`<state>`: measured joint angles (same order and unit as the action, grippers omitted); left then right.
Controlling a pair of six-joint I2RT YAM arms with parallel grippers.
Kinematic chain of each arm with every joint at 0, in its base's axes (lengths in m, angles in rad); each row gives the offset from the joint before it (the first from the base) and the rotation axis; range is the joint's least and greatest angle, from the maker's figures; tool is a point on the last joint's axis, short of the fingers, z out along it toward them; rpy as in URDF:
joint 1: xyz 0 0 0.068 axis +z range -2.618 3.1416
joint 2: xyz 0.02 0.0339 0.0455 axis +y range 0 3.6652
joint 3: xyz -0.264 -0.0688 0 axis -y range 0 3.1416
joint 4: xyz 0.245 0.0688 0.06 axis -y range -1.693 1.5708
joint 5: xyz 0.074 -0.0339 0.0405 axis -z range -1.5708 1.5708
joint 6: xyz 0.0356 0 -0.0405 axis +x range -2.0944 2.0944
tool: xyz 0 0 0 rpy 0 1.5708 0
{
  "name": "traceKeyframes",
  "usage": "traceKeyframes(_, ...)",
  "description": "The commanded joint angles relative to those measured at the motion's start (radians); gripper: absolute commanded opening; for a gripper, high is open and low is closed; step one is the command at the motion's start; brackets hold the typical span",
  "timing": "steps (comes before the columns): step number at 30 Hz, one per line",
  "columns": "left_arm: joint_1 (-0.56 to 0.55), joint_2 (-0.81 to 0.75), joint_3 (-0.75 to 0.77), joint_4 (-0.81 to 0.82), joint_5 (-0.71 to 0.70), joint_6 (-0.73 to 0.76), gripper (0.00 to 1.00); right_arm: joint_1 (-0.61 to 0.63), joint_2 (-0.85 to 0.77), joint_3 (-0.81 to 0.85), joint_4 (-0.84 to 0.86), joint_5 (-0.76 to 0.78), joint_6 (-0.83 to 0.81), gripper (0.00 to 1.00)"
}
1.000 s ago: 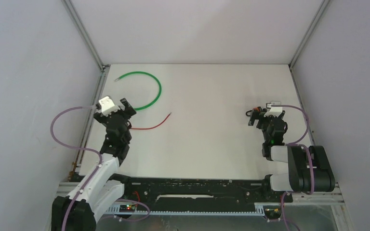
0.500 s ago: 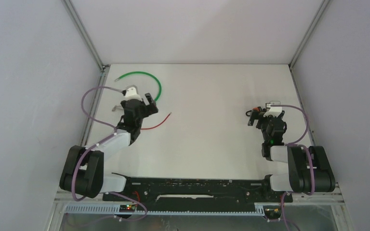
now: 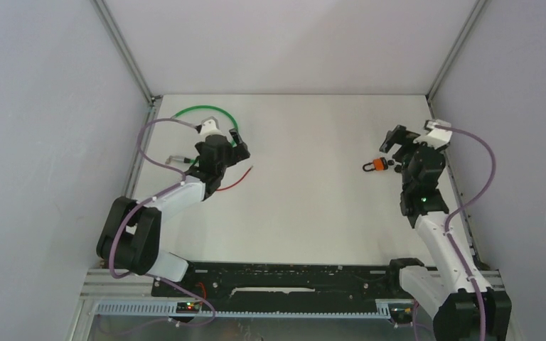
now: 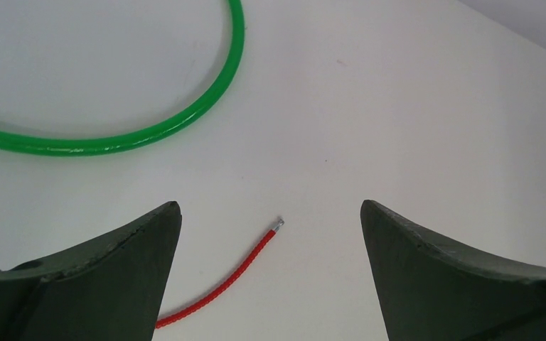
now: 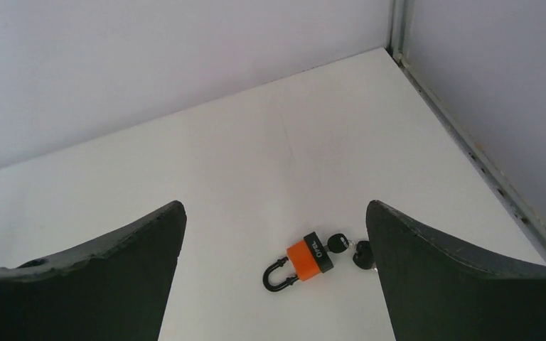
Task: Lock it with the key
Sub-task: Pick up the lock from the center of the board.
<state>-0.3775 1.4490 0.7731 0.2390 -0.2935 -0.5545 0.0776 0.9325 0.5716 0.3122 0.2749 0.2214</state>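
Note:
An orange padlock point(image 3: 377, 165) with a black shackle lies on the white table near the right side. In the right wrist view the padlock point(image 5: 306, 259) has a black-headed key point(image 5: 338, 243) in its base. A second key point(image 5: 361, 257) hangs on the ring beside it. My right gripper point(image 3: 412, 144) hovers just behind and to the right of the lock. This gripper point(image 5: 274, 207) is open and holds nothing. My left gripper point(image 3: 224, 150) is open over the left side of the table. Below the left gripper point(image 4: 270, 207) lies a red cable tip, with a green cable just beyond it.
A green cable point(image 3: 217, 111) curves in a loop at the back left, also seen as the green cable point(image 4: 149, 131) in the left wrist view. A thin red cable point(image 3: 233, 184) lies in front of it. A small silver piece point(image 3: 176, 159) lies near the left wall. Grey walls close in three sides.
My left arm swung from the left wall out over the cables. My right arm rose.

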Motion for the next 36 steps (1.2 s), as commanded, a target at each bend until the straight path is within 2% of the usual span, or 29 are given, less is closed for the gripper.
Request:
traceKeyframes(1, -0.007, -0.045, 0.025, -0.046, -0.071, -0.062, 1.00, -0.099, 0.035, 0.159, -0.410, -0.143, 0.165, 1.00)
traceKeyframes(6, -0.006, -0.173, -0.017, -0.031, -0.103, 0.036, 1.00, -0.207, 0.155, 0.241, -0.542, -0.253, 0.289, 1.00)
traceKeyframes(8, -0.001, -0.223, -0.061, 0.011, -0.118, 0.059, 1.00, -0.283, 0.200, 0.243, -0.560, -0.369, 0.320, 1.00)
traceKeyframes(10, 0.017, -0.251, -0.116, 0.083, -0.054, 0.065, 1.00, -0.351, 0.249, 0.246, -0.523, -0.502, 0.343, 1.00)
traceKeyframes(11, 0.023, -0.255, -0.145, 0.128, -0.022, 0.056, 1.00, -0.358, 0.276, 0.258, -0.521, -0.512, 0.356, 0.97)
traceKeyframes(14, 0.018, -0.216, -0.165, 0.185, 0.056, 0.032, 1.00, -0.336, 0.365, 0.347, -0.603, -0.430, 0.386, 0.94)
traceKeyframes(20, -0.024, -0.044, -0.027, 0.051, 0.070, -0.027, 1.00, -0.248, 0.525, 0.494, -0.743, -0.317, 0.468, 0.96)
traceKeyframes(26, -0.042, -0.027, -0.024, 0.092, 0.144, -0.028, 1.00, -0.137, 0.695, 0.630, -0.822, -0.159, 0.486, 0.96)
traceKeyframes(36, -0.082, 0.022, 0.034, 0.061, 0.145, 0.021, 1.00, -0.129, 0.848, 0.693, -0.888, -0.047, 0.611, 0.96)
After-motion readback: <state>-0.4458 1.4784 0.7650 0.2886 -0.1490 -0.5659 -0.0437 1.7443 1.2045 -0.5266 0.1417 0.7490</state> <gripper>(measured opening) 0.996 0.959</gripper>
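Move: The lock lies flat on the table about 6 cm ahead of the right hand, 1 cm to its left and 23 cm below. The keys lie roughly 6 cm to the right of the lock and level with it. From the left hand the lock is some 46 cm to the right, 1 cm ahead and 12 cm below. The open right hand sinks some 18 cm towards the lock, tipping down 50 degrees; the left drifts right. ##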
